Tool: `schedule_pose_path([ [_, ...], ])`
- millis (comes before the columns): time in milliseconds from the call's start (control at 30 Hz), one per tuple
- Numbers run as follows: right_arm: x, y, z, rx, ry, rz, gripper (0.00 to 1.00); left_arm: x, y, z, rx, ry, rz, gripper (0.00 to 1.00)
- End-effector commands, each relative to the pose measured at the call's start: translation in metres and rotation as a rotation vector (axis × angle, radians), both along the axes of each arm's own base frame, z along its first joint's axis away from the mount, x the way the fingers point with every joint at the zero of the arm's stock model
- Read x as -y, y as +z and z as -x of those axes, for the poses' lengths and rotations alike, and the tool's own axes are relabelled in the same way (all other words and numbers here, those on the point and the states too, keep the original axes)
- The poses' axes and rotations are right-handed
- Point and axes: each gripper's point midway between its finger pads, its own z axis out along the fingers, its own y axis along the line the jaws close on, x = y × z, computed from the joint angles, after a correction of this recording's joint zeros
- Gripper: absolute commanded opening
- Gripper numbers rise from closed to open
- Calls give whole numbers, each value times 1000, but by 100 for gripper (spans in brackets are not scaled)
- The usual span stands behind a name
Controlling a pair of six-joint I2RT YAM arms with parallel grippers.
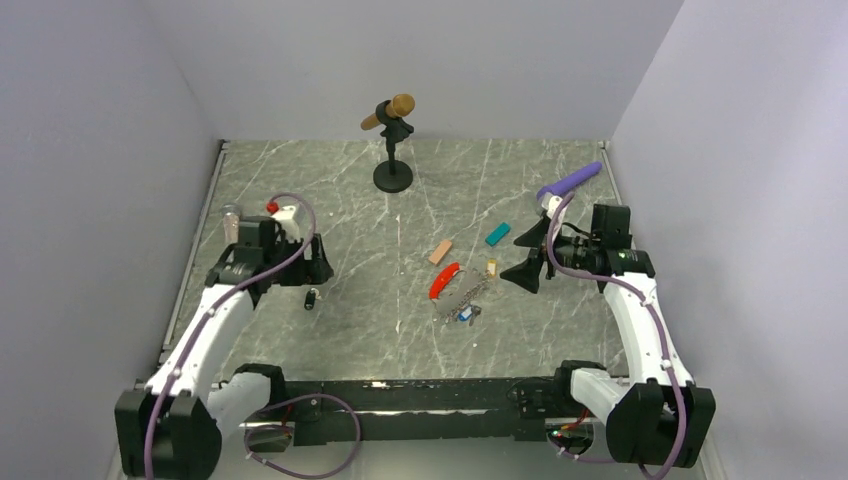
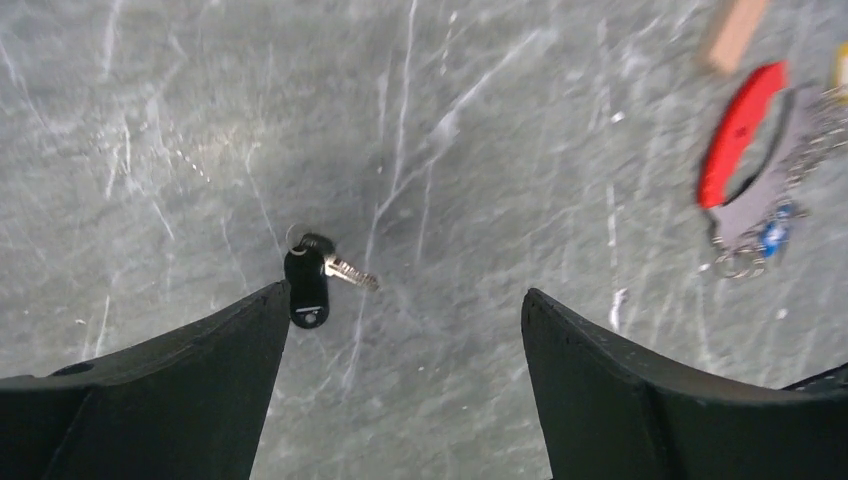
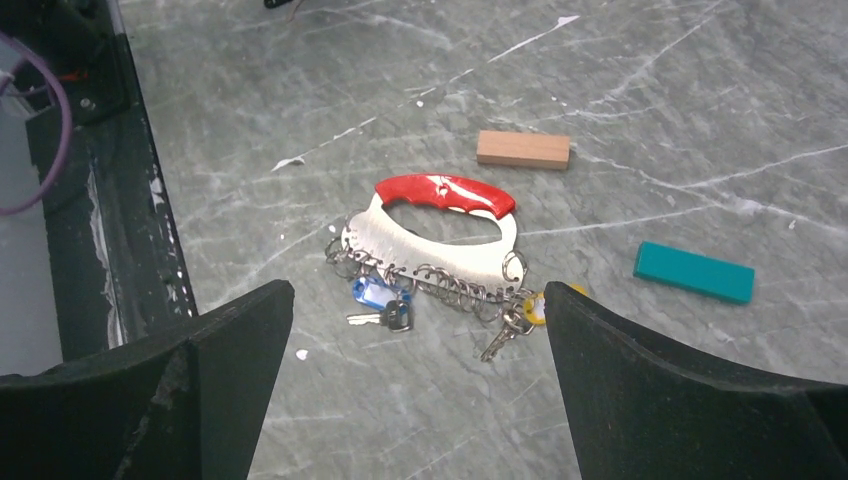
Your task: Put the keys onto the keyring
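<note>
The keys, a black head with a short silvery blade, lie loose on the marble table just in front of my left gripper. Its jaws stand wide open with nothing between them, and the left fingertip is well above the black head. The keyring, a red curved clip on a metal plate with rings and blue and yellow tags, lies mid-table. My right gripper hangs open just right of it, holding nothing. The keyring also shows at the left wrist view's upper right.
A tan block and a teal block lie just beyond the keyring. A black stand with a wooden-handled piece is at the back centre. A purple tool lies at the back right. A clear container sits behind the left arm.
</note>
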Motion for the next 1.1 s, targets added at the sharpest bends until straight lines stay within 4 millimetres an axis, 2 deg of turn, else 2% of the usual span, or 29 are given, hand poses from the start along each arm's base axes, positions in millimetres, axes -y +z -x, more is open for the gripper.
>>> schedule_pose_path([
  [0, 0, -6, 3, 69, 48, 35, 100, -10, -27, -2, -138, 26, -156, 84],
  [133, 2, -11, 5, 52, 44, 48, 100, 0, -43, -3, -226, -25, -208, 71],
  [233, 3, -12, 2, 38, 39, 54, 100, 16, -37, -8, -219, -84, -186, 68],
  [433, -4, -16, 10, 37, 93, 56, 100, 29, -25, -19, -154, -157, -180, 65],
  [500, -5, -18, 11, 38, 104, 66, 100, 41, -16, -19, -106, -225, -132, 65],
  [600, -8, -22, 15, 38, 130, 77, 99, 67, 14, -18, 14, -334, -10, 67],
  [667, -11, -24, 17, 40, 150, 82, 99, 77, 27, -22, 57, -343, 45, 70],
  [700, -12, -24, 18, 37, 155, 80, 99, 72, 28, -26, 45, -308, 28, 71],
  [833, -12, -23, 20, 47, 152, 83, 99, 24, -8, -25, -112, -84, -157, 70],
  [900, -11, -22, 19, 46, 146, 84, 99, 10, -19, -22, -133, -24, -176, 69],
  [1000, -11, -22, 19, 47, 142, 87, 99, -25, -30, -19, -152, 94, -244, 62],
  [1067, -11, -22, 19, 46, 142, 85, 99, -34, -36, -20, -170, 124, -192, 58],
])
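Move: The key with its black fob lies roughly 2 cm ahead of the left hand, 2 cm to its left and 12 cm below. The toothed plate with the keyrings is about 34 cm to the left hand's right and 4 cm ahead; from the right hand, 4 cm ahead, 7 left and 19 below. From the right hand, the yellow tag is some 9 cm ahead and 2 right, the wooden block 15 ahead and 10 left. Touching nothing yet, the left hand hovers over the key: it dips about 6 cm, climbs again while swinging some 5 cm right, then swings back left and sinks towards the key, fingers tipped more steeply down and narrowed to about two thirds open. The right hand, wide open, eases down 3 cm and back 2 cm towards the plate. ##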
